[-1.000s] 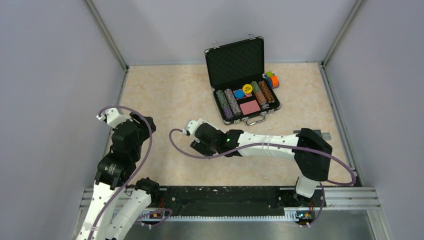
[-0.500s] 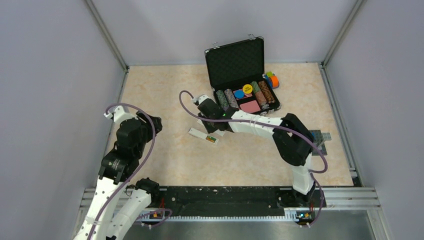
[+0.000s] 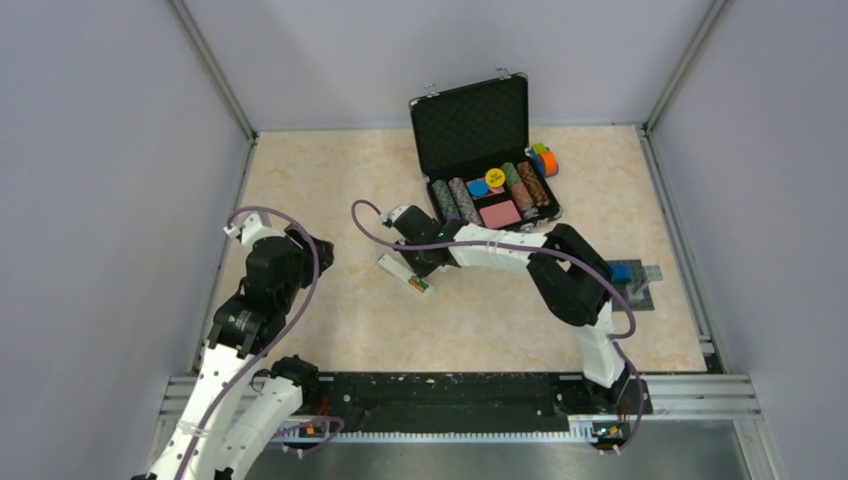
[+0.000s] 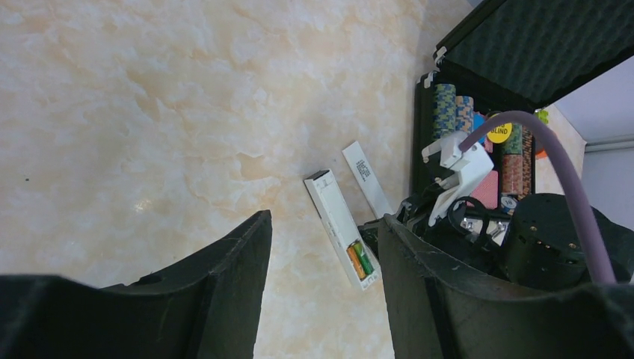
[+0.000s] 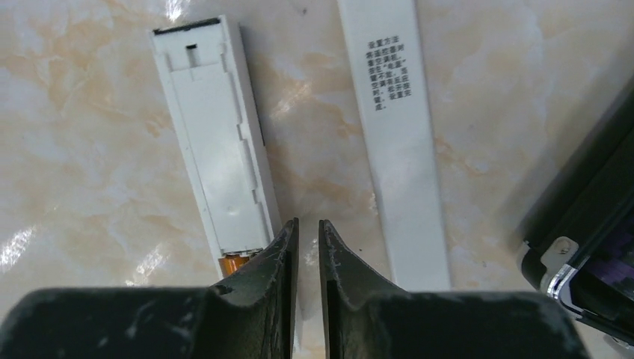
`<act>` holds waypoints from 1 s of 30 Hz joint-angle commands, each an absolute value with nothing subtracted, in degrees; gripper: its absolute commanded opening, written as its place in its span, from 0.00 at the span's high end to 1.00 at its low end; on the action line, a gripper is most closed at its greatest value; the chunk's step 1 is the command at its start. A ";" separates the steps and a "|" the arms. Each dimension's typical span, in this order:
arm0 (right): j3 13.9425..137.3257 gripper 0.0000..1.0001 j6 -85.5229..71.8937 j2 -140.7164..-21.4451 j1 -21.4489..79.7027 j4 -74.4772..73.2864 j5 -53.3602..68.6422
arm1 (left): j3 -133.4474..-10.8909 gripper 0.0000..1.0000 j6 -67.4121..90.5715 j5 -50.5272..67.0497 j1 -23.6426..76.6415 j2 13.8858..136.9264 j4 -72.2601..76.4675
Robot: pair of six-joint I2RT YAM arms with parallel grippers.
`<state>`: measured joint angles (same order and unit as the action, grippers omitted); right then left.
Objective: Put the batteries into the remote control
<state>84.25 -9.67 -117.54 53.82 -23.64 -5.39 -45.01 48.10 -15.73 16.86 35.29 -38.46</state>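
Note:
The white remote control (image 3: 398, 269) lies back-up on the table, and in the left wrist view (image 4: 334, 216) its open bay holds the two batteries (image 4: 359, 261), one orange-brown and one green, side by side. A loose white cover strip (image 5: 395, 127) with printed text lies beside the remote control (image 5: 215, 142). My right gripper (image 5: 308, 226) hangs low between the two. Its jaws are shut to a thin slit with nothing in them, and the left finger overlaps the bay's edge by the orange-brown battery (image 5: 232, 262). My left gripper (image 4: 321, 292) is open and empty, left of the remote.
An open black case (image 3: 470, 125) with rows of poker chips stands just behind the right gripper (image 3: 413, 262). Coloured bricks (image 3: 545, 158) sit by the case's back right corner. A grey baseplate (image 3: 640, 296) with a blue brick lies at the right edge. Walls close in three sides.
The right arm swung back toward the case and came down over the remote, which now shows. Its jaws closed from wide to a slit. The left arm shifted slightly right.

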 commanded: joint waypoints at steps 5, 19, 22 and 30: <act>82.44 0.85 -3.40 -115.49 54.84 -23.42 2.25 | -44.82 0.41 48.05 -14.23 16.04 37.13 -33.30; 87.55 0.45 -0.42 -116.32 53.67 -27.56 -16.13 | -45.68 0.41 46.82 -14.02 14.99 37.75 -32.90; 88.58 0.44 2.48 -117.60 53.30 -28.23 -17.56 | -45.80 0.41 46.56 -14.28 14.86 37.39 -33.34; 92.78 0.43 2.84 -120.74 50.68 -32.30 -11.63 | -46.09 0.41 46.02 -14.78 14.21 37.46 -33.72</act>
<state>87.99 1.98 -117.99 52.73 -28.91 -14.31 -44.84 47.11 -14.37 14.83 37.65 -35.97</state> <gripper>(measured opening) 0.557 0.592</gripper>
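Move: The battery cover's middle lies about 4 cm ahead of the right hand and 1 cm to its right, roughly 2 cm below. The remote control's middle is some 2 cm to this hand's left and 1 cm back, about 1 cm below it; the open chip case is centred about 15 cm ahead and 17 cm to the right. From the left hand, the battery cover is about 7 cm ahead, 20 cm right and 21 cm below. Back by about 2 cm and slightly down goes the right hand, its nearly closed fingertips pushing along the battery end of the remote from the side facing the cover. It then reverses, leaves the remote and travels about 5 cm forward and 3 cm right towards the cover, rising a little, rolling some 10 degrees right side down while the fingers open wide. ##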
